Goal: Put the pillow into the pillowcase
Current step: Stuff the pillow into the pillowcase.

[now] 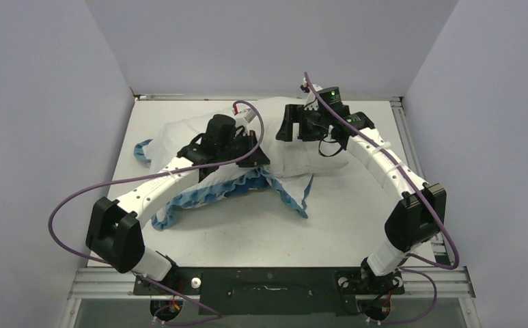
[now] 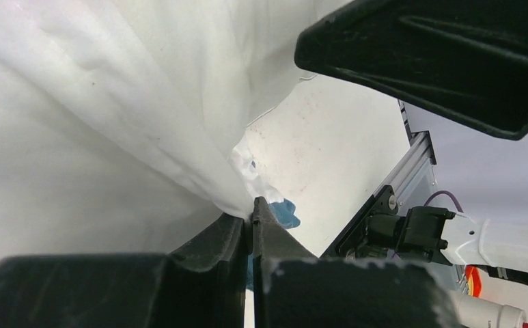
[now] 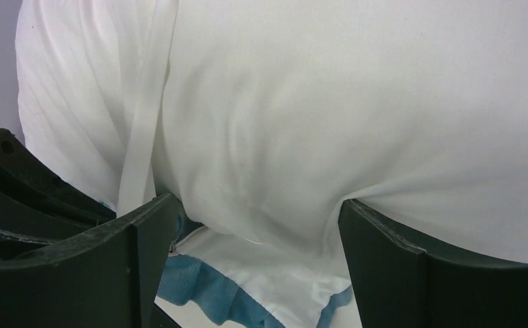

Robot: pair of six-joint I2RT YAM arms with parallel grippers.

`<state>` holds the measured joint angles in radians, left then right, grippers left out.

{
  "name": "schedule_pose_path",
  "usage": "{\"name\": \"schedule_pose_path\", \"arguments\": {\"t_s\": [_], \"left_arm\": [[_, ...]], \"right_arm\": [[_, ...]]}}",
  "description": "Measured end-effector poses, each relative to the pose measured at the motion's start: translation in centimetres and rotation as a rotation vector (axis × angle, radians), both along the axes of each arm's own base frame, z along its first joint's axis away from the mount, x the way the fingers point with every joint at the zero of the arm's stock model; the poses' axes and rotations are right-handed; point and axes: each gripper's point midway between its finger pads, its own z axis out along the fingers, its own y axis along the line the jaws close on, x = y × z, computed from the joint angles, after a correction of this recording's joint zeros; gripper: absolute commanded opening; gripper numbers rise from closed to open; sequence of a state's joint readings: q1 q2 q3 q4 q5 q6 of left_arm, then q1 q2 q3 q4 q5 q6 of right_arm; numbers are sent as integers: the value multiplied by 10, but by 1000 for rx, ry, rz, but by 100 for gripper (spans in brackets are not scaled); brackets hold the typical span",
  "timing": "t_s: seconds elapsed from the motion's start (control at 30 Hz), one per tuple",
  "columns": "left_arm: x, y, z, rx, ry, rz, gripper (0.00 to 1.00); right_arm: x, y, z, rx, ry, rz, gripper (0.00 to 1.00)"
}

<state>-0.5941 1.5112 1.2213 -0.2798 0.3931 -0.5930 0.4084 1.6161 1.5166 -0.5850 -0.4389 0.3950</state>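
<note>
The plump white pillow [image 1: 302,156] lies across the back middle of the table, its left part under the pillowcase [image 1: 247,186], whose blue ruffled edge spreads toward the front. My left gripper [image 1: 257,158] is at that edge. Close up, the left gripper [image 2: 252,208] is shut on a pinch of the pillowcase [image 2: 179,137], white with a bit of blue behind the tips. My right gripper [image 1: 285,133] is at the pillow's back right. Up close, the right gripper [image 3: 257,232] is open and the pillow [image 3: 356,116] bulges between its fingers above the pillowcase's blue edge [image 3: 206,287].
The white table [image 1: 343,212] is closed in by grey walls at the left, back and right. A metal rail [image 1: 403,123] runs along its right side. Purple cables loop from both arms. More blue ruffle [image 1: 143,152] pokes out at the left.
</note>
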Motion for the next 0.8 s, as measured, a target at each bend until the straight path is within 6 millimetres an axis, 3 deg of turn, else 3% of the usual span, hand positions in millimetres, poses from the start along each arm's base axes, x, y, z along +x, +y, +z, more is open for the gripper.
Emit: {"name": "schedule_pose_path", "arguments": {"t_s": [0.17, 0.33, 0.4, 0.47, 0.6, 0.67, 0.73, 0.8], "left_arm": [[-3, 8, 2, -12, -23, 44, 0], [-5, 11, 3, -14, -27, 58, 0], [-4, 12, 3, -13, -29, 65, 0], [-3, 12, 5, -13, -37, 72, 0], [2, 17, 7, 0, -68, 98, 0], [5, 23, 0, 32, -59, 120, 0], [5, 23, -2, 45, -53, 116, 0], [10, 17, 8, 32, -72, 104, 0]], "right_arm": [[2, 22, 5, -63, -51, 36, 88], [-6, 49, 20, -55, -115, 95, 85], [-8, 56, 18, -39, -104, 115, 78], [-7, 62, 6, -24, -60, 131, 61], [-8, 83, -54, 50, 157, 179, 33], [-17, 93, -71, 135, 272, 209, 24], [-22, 98, -71, 228, 335, 226, 17], [-25, 105, -62, 347, 360, 251, 8]]}}
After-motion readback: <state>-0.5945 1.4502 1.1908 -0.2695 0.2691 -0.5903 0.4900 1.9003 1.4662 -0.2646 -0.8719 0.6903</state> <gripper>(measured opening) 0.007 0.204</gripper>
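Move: The right hand, wide open, is going for the white cloth fold beside the left hand's grip, about 10 cm to its left, 3 cm back and 6 cm lower. The left grip is some 10 cm left, 7 cm back and 5 cm down; the bare pillow end is about 8 cm right, 7 cm back and 9 cm down. From the left hand, the fold is about 4 cm ahead and 1 cm right, level; the blue hem flap is some 10 cm back, 8 cm right and 14 cm down. The right hand swings about 10 cm left towards the left hand's grip, rising slightly at first and then dipping some 8 cm and drawing back a little, while its wrist turns about 30 degrees, fingers tipping downward and round counter-clockwise, and the open fingers close most of the way on the white cloth fold just beyond the left fingers. The left hand keeps its shut pinch on the pillowcase edge and gives only a shift of about 2 cm to the left, holding the mouth up beside the incoming hand. ##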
